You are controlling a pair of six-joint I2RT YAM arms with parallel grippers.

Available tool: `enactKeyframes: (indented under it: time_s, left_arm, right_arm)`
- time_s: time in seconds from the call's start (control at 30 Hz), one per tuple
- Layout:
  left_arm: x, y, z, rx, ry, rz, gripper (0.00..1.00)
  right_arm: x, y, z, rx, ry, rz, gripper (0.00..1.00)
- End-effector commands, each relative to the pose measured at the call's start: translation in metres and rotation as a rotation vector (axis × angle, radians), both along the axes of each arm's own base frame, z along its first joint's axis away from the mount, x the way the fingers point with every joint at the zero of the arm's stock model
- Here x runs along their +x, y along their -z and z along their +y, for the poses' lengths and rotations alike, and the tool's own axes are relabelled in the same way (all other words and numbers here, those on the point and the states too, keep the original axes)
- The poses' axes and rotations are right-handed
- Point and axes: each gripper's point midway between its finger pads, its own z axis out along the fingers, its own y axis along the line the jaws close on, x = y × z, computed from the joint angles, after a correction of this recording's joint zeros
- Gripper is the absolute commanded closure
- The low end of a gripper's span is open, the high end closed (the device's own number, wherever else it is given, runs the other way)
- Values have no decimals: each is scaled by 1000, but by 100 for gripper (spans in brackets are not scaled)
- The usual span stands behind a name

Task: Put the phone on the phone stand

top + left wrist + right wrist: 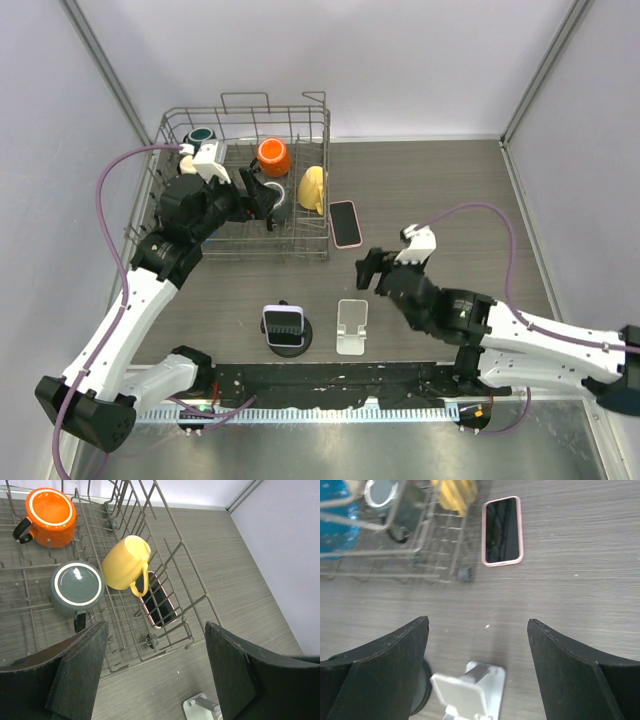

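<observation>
The phone (345, 222), black-screened in a pink case, lies flat on the table just right of the dish rack. It shows in the right wrist view (502, 531) and, through the rack wires, in the left wrist view (159, 600). The white phone stand (351, 325) is empty near the front edge and also shows in both wrist views (470, 692) (202, 707). My right gripper (368, 268) is open and empty, between phone and stand, jaws wide apart (477, 622). My left gripper (262, 200) is open and empty above the rack (155, 626).
The wire dish rack (245, 110) holds an orange mug (273, 156), a yellow mug (312, 188), a grey mug (76, 586) and a teal cup (202, 135). A black round stand (287, 337) with a purple-cased phone stands left of the white stand.
</observation>
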Motion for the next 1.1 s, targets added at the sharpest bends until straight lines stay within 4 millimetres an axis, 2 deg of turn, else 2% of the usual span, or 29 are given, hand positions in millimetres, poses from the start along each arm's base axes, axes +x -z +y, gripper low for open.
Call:
enactKeyframes:
  time_s: [0.0, 0.03, 0.07, 0.1, 0.13, 0.17, 0.2, 0.23, 0.3, 0.33, 0.37, 0.43, 0.47, 0.5, 0.53, 0.57, 0.63, 0.67, 0.73, 0.8, 1.07]
  left_arm:
    - [-1, -16, -2, -17, 23, -66, 18]
    - [-1, -16, -3, -17, 24, -65, 18]
    - [-1, -16, -2, -17, 23, -65, 18]
    - [-1, -16, -3, -18, 24, -64, 18]
    - [0, -16, -2, -15, 23, -66, 18]
    - [0, -15, -2, -15, 21, -62, 18]
    - [0, -15, -2, -13, 22, -61, 18]
    - [1, -13, -2, -11, 22, -59, 18]
    - [1, -13, -3, -9, 24, -58, 18]
    - [1, -13, -3, -9, 24, -57, 18]
    - [2, -12, -3, -6, 24, -53, 18]
    - [2, -11, -3, -4, 23, -49, 18]
    - [2, -10, -3, -4, 24, -48, 18]
    - [2, -10, -3, -5, 25, -45, 18]
    - [2, -10, -4, -5, 27, -45, 18]
    - [2, -10, -4, -7, 26, -47, 18]
    - [2, -11, -5, -10, 31, -48, 18]
    - [2, -10, -4, -8, 29, -44, 18]
    - [1, -11, -4, -9, 31, -46, 18]
    - [1, -12, -4, -12, 30, -48, 18]
    - [2, -9, -8, -14, 46, -36, 18]
  right_arm:
    - [35, 6, -10, -2, -90, 68, 16]
    - [44, 9, -13, -25, -105, 79, 17]
    - [54, 1, -10, -2, -120, 81, 18]
    - [68, 3, -12, 49, -175, 138, 18]
    - [81, 24, -7, 41, -192, 219, 19]
    - [96, 18, -8, 78, -192, 241, 21]
    - [98, 27, 1, 115, -261, 307, 21]
    - [117, 49, -5, 110, -241, 371, 22]
    - [138, 48, 3, 111, -277, 370, 20]
    - [145, 68, 11, 107, -312, 422, 20]
    - [158, 61, 17, 98, -332, 399, 19]
    - [175, 65, 25, 129, -353, 405, 20]
    - [182, 75, 32, 194, -352, 443, 25]
    - [185, 77, 38, 246, -366, 452, 31]
    - [192, 67, 50, 318, -421, 412, 50]
    - [197, 80, 52, 376, -388, 462, 63]
    - [208, 81, 57, 418, -372, 450, 88]
    - [211, 87, 58, 431, -359, 460, 93]
    - [217, 99, 60, 449, -336, 481, 99]
    - [217, 111, 63, 438, -330, 505, 99]
    - [215, 131, 80, 385, -356, 522, 99]
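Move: The pink-edged phone lies flat, about 22 cm ahead of the right hand, 3 cm to its left and 19 cm below. The drying rack's near right corner is some 13 cm ahead, 7 cm left and 16 cm down. The yellow mug stands roughly 28 cm ahead, 11 cm left and 13 cm down, the white phone stand about 7 cm back, 3 cm left and 15 cm down. From the left hand the phone lies about 11 cm ahead, 18 cm right, 31 cm below. Towards the pink-edged phone the right hand swoops about 20 cm forward and 15 cm down, swinging some 4 cm right before curving back left to finish low at the phone's rack-side edge. The wrist tips down about 35 degrees, with some roll raising its left side, while the open fingers shut on nothing near the end; contact with the phone can't be made out. ##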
